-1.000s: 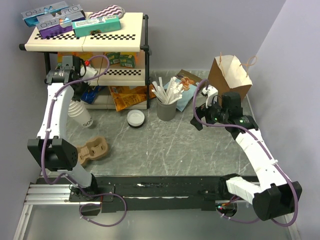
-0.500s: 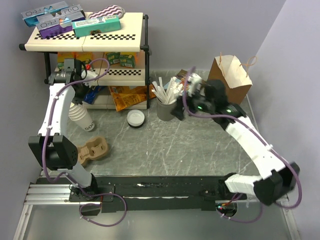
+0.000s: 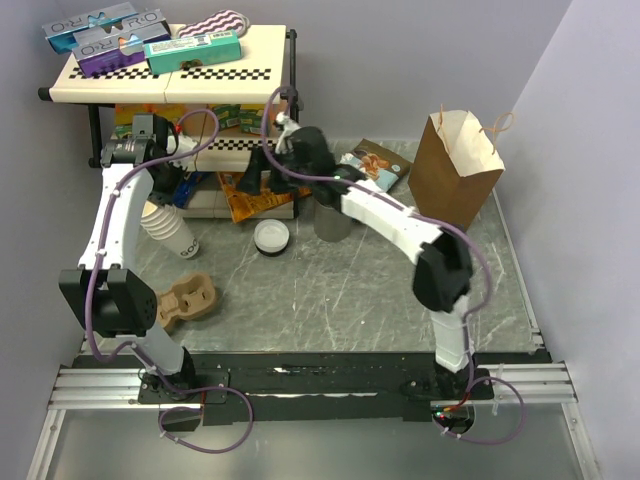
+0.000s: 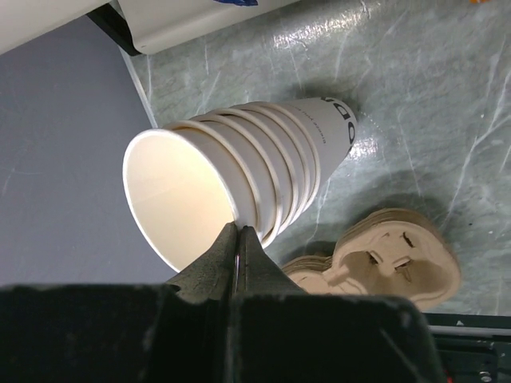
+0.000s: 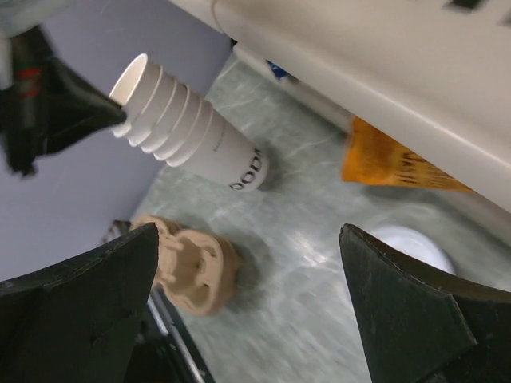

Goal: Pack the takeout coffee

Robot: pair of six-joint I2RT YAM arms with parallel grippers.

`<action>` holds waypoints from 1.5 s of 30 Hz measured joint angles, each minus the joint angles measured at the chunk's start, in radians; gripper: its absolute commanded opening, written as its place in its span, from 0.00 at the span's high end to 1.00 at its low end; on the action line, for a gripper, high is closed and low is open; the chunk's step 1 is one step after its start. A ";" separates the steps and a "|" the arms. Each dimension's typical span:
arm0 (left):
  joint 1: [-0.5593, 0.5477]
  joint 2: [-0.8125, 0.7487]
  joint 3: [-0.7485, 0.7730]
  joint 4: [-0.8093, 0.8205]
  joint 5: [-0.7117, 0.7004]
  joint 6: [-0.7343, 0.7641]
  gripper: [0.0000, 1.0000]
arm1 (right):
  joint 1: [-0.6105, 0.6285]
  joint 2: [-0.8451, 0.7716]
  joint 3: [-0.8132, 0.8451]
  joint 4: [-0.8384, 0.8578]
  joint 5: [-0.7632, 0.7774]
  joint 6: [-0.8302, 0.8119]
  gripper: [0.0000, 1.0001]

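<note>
The takeout coffee's cups are in view in every frame. A stack of lidless cream paper cups [image 3: 170, 229] [image 4: 263, 171] [image 5: 188, 136] leans tilted on the table at the left. My left gripper [image 3: 152, 200] [image 4: 238, 232] is shut, its tips pinching the rim of the top cup. My right gripper [image 3: 258, 168] [image 5: 247, 303] stands wide open with nothing between its fingers. It hovers in front of the shelf, above the table between the cup stack and the lids. The brown paper bag [image 3: 455, 168] stands open at the far right.
A tan pulp cup carrier [image 3: 185, 300] [image 4: 391, 255] [image 5: 188, 267] lies near the left arm's base. White lids [image 3: 272, 236] [image 5: 407, 243] sit on a dark base mid-table. The grey straw holder [image 3: 335, 224] is partly under my right arm. A two-tier shelf [image 3: 170, 75] holds boxes, with an orange snack bag [image 3: 255, 195] below.
My right arm swung from beside the brown bag leftward, past the straw holder, to the shelf front. The cup stack has tipped further over and shifted a little right in my left gripper.
</note>
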 measured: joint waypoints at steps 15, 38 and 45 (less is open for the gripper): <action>-0.003 0.010 0.012 -0.048 0.040 -0.108 0.99 | 0.104 0.404 0.322 0.243 -0.129 0.298 0.00; -0.005 0.040 0.064 -0.105 0.087 -0.146 0.99 | 0.161 0.536 0.396 0.349 -0.103 0.458 0.03; -0.005 0.040 0.070 -0.106 0.089 -0.145 0.99 | 0.166 0.540 0.397 0.362 -0.085 0.476 0.04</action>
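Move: The leaning cup stack, pinched by its rim in the left fingers, has its middle some 20 cm left of the right hand, about 4 cm back and 8 cm below. From the right hand, the white lids sit nearly straight below, about 20 cm down and 2 cm to the right, 1 cm back; the cup tray is about 17 cm back and 20 cm left. From the left hand, the stack's middle is about 7 cm below, 3 cm right and 1 cm ahead. Right hand sweeps 17 cm left, sinking 6, open fingers straddling the stack; left keeps its rim, easing 2 cm right. ##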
